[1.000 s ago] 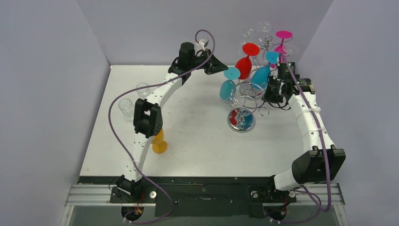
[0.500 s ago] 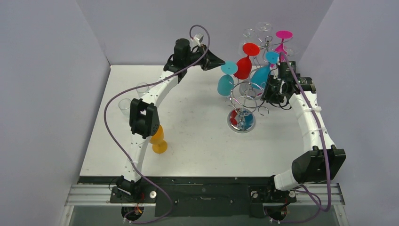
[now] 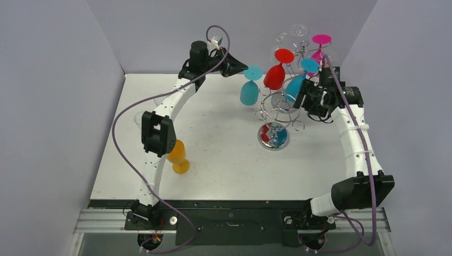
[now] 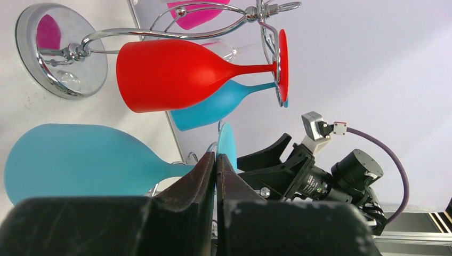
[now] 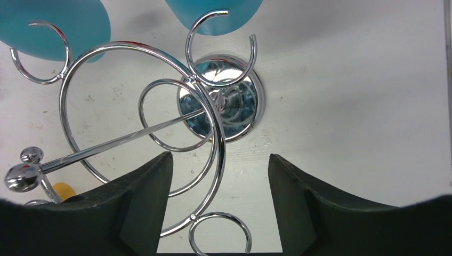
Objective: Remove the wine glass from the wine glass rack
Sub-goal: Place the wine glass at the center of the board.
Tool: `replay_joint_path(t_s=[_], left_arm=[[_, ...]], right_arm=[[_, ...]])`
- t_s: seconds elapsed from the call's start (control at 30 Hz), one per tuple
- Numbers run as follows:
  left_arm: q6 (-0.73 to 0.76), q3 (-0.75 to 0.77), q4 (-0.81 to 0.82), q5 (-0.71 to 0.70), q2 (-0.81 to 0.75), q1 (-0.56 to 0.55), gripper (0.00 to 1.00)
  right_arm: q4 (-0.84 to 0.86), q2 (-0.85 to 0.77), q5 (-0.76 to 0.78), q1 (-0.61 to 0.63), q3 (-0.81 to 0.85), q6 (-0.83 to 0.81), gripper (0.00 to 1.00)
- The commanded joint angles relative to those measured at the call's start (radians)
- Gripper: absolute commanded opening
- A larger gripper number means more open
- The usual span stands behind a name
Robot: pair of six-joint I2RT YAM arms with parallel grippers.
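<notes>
The teal wine glass (image 3: 248, 92) hangs upside down in the air, left of the chrome wine glass rack (image 3: 278, 113) and apart from it. My left gripper (image 3: 242, 69) is shut on its stem just under the foot; in the left wrist view the gripper (image 4: 216, 156) pinches that stem, with the glass's bowl (image 4: 80, 160) at the left. A red glass (image 3: 275, 77), a blue glass (image 3: 295, 85) and a pink glass (image 3: 320, 46) hang on the rack. My right gripper (image 3: 301, 103) stands open at the rack's right side. Its fingers (image 5: 144, 202) straddle a rack wire loop (image 5: 213, 138) without touching.
The rack's mirrored base (image 3: 263, 140) stands right of the table's middle. An orange glass (image 3: 179, 158) stands on the table beside my left arm. Small clear cups (image 3: 159, 98) sit at the left, partly hidden by the arm. Grey walls close in on three sides.
My left gripper has carried the teal glass leftward, away from the rack. My right gripper has gone from shut on the rack's wire to open.
</notes>
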Motion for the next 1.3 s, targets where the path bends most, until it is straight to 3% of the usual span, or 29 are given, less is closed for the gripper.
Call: replay_joint_path(t_s=[0.0,0.2,0.33,0.53,0.83,1.03,1.27], left_arm=[[0.016,-0.012,0.022,-0.006,-0.117,0.016,0.0],[0.042,-0.038,-0.041,-0.005,-0.17,0.031,0.0],[0.046,-0.109,-0.04,-0.003,-0.238,0.043,0.0],[-0.034,-0.303,0.108,0.017,-0.384,0.063,0.0],[-0.102,-0.552,0.236,0.047,-0.607,0.095,0.0],[-0.127,-0.621,0.287,0.067,-0.668,0.102,0.0],[-0.137,-0.669,0.316,0.078,-0.691,0.103,0.0]], right_arm=[[-0.022,-0.089,0.073,-0.01,0.082,0.025,0.62],[-0.077,-0.149,0.096,-0.001,0.192,0.055,0.64],[-0.049,-0.168,0.079,0.08,0.275,0.137,0.65],[0.133,-0.114,0.096,0.327,0.298,0.315,0.65],[0.369,0.059,-0.003,0.438,0.315,0.49,0.6],[0.489,0.136,-0.06,0.475,0.314,0.585,0.52],[0.627,0.127,-0.123,0.481,0.208,0.672,0.28]])
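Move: The left hand already pinches the upside-down blue wine glass by its stem just under the foot, the glass's middle about 7 cm below and 1 cm right of that hand. A red glass hangs roughly 11 cm to the left hand's right, 4 cm ahead and 3 cm lower. From the right hand, the held glass is some 15 cm ahead, 17 cm left and 3 cm lower; the near rack stands about 8 cm left, 4 cm ahead and 10 cm lower, and the racked blue glass 12 cm ahead, 1 cm left and 3 cm lower. Keeping its pinch, the left hand draws the hanging blue wine glass back, up and left, roughly 10 cm each way, away from the red glass and the racks. The open right hand first rises about 15 cm, then sweeps some 24 cm left over the near rack to the glass, turning about 40 degrees so its fingers swing from downward towards the left, and part-closes them around the foot, one finger either side. ##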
